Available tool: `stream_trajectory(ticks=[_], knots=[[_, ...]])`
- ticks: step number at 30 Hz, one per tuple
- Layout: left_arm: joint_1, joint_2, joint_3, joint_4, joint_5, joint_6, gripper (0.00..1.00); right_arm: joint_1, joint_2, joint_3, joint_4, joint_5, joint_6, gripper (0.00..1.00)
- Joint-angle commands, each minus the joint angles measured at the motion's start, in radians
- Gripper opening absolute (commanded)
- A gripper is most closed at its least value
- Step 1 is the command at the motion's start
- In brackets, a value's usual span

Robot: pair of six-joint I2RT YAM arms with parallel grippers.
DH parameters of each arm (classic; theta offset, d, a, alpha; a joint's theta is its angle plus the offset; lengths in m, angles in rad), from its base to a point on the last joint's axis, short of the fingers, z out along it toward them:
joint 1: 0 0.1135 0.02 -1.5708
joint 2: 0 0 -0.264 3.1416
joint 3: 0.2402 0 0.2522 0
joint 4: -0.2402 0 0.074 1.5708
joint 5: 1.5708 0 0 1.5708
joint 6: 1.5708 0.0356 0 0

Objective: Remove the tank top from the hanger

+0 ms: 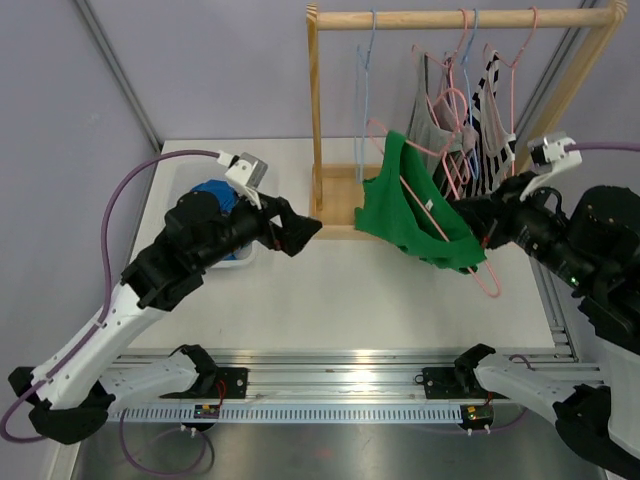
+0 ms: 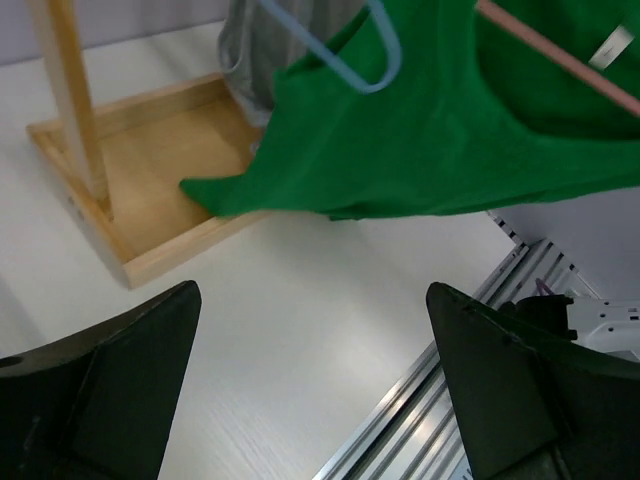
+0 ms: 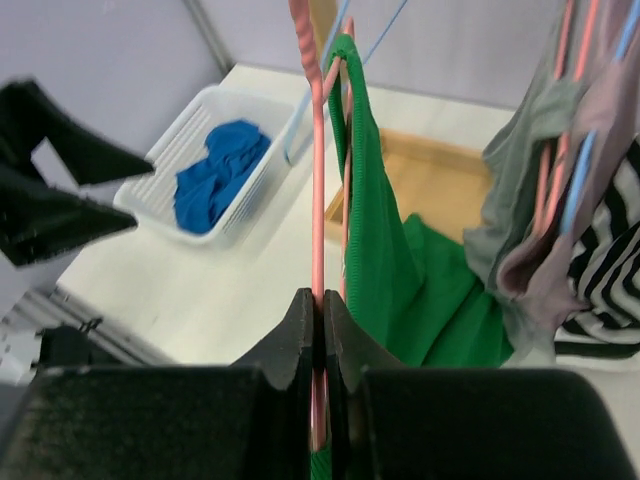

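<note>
A green tank top (image 1: 405, 205) hangs on a pink hanger (image 1: 425, 200), held tilted in the air in front of the wooden rack (image 1: 460, 18). My right gripper (image 1: 482, 228) is shut on the pink hanger's wire (image 3: 317, 240), with the green fabric (image 3: 375, 260) draped beside the jaws. My left gripper (image 1: 300, 230) stands wide open left of the tank top, apart from it, with nothing between its fingers (image 2: 100, 390). In the left wrist view the tank top (image 2: 440, 130) hangs above and beyond the jaws over the table.
A white basket (image 1: 240, 255) holding blue cloth (image 1: 215, 195) sits at the table's left. The rack's wooden base tray (image 1: 340, 195) lies behind the tank top. More garments (image 1: 470, 110) on pink and blue hangers hang from the rail. A metal rail (image 1: 350, 360) runs along the near edge.
</note>
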Motion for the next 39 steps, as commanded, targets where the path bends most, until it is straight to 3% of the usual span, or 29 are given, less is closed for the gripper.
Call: stream_trajectory(ticks=[1,5,7,15,16,19,21,22,28,31,35,39], knots=[[-0.146,0.048,0.080,0.178,-0.198,0.057,0.99,-0.003,-0.122,-0.121,0.024,-0.171,0.006,0.00],[-0.345,0.097,0.078,0.272,-0.401,0.138,0.99,-0.003,-0.197,-0.266,-0.005,-0.247,0.021,0.00],[-0.396,0.117,0.077,0.310,-0.438,0.175,0.99,-0.001,-0.232,-0.302,-0.007,-0.339,0.021,0.00],[-0.421,0.234,0.077,0.310,-0.499,0.168,0.95,-0.003,-0.291,-0.362,0.044,-0.466,0.078,0.00],[-0.424,0.238,0.075,0.309,-0.501,0.164,0.88,-0.003,-0.289,-0.357,0.046,-0.463,0.078,0.00],[-0.424,0.248,0.059,0.304,-0.515,0.157,0.83,-0.003,-0.283,-0.345,0.047,-0.450,0.078,0.00],[-0.424,0.248,0.046,0.313,-0.519,0.158,0.73,-0.003,-0.282,-0.339,0.053,-0.447,0.079,0.00],[-0.425,0.249,0.039,0.316,-0.524,0.160,0.50,-0.004,-0.279,-0.334,0.056,-0.452,0.079,0.00],[-0.425,0.258,0.051,0.280,-0.576,0.160,0.02,-0.003,-0.276,-0.344,0.058,-0.420,0.059,0.00],[-0.424,0.246,0.055,0.238,-0.695,0.145,0.00,-0.003,-0.274,-0.351,0.049,-0.450,0.030,0.00],[-0.407,0.183,0.078,0.056,-1.092,0.019,0.00,-0.003,-0.294,-0.373,0.042,-0.574,-0.040,0.00],[-0.308,0.090,0.089,-0.113,-1.170,-0.099,0.00,-0.003,-0.320,-0.397,0.111,-0.741,-0.076,0.00]])
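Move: Out in front of the left gripper hangs the green tank top on its pink hanger, its middle about 5 cm ahead, 16 cm to the right and some 4 cm above; the empty blue hanger is roughly 20 cm ahead, 7 cm right and 8 cm up, the grey top about 22 cm ahead, 19 cm right and 3 cm up. The blue top in the tray lies some 11 cm ahead, 19 cm left and 20 cm below. From the right hand, the green top is level fore and aft, 6 cm left and 4 cm below. Reaching about 10 cm to the right with a small backward-and-up arc that dips again, the left hand shuts its open fingers on the green top's left edge, then draws left about 10 cm and forward 4, swinging some 30 degrees counter-clockwise. The right hand keeps its pinch on the pink hanger, bringing it back and down, then a little farther back and left, turning counter-clockwise too. ##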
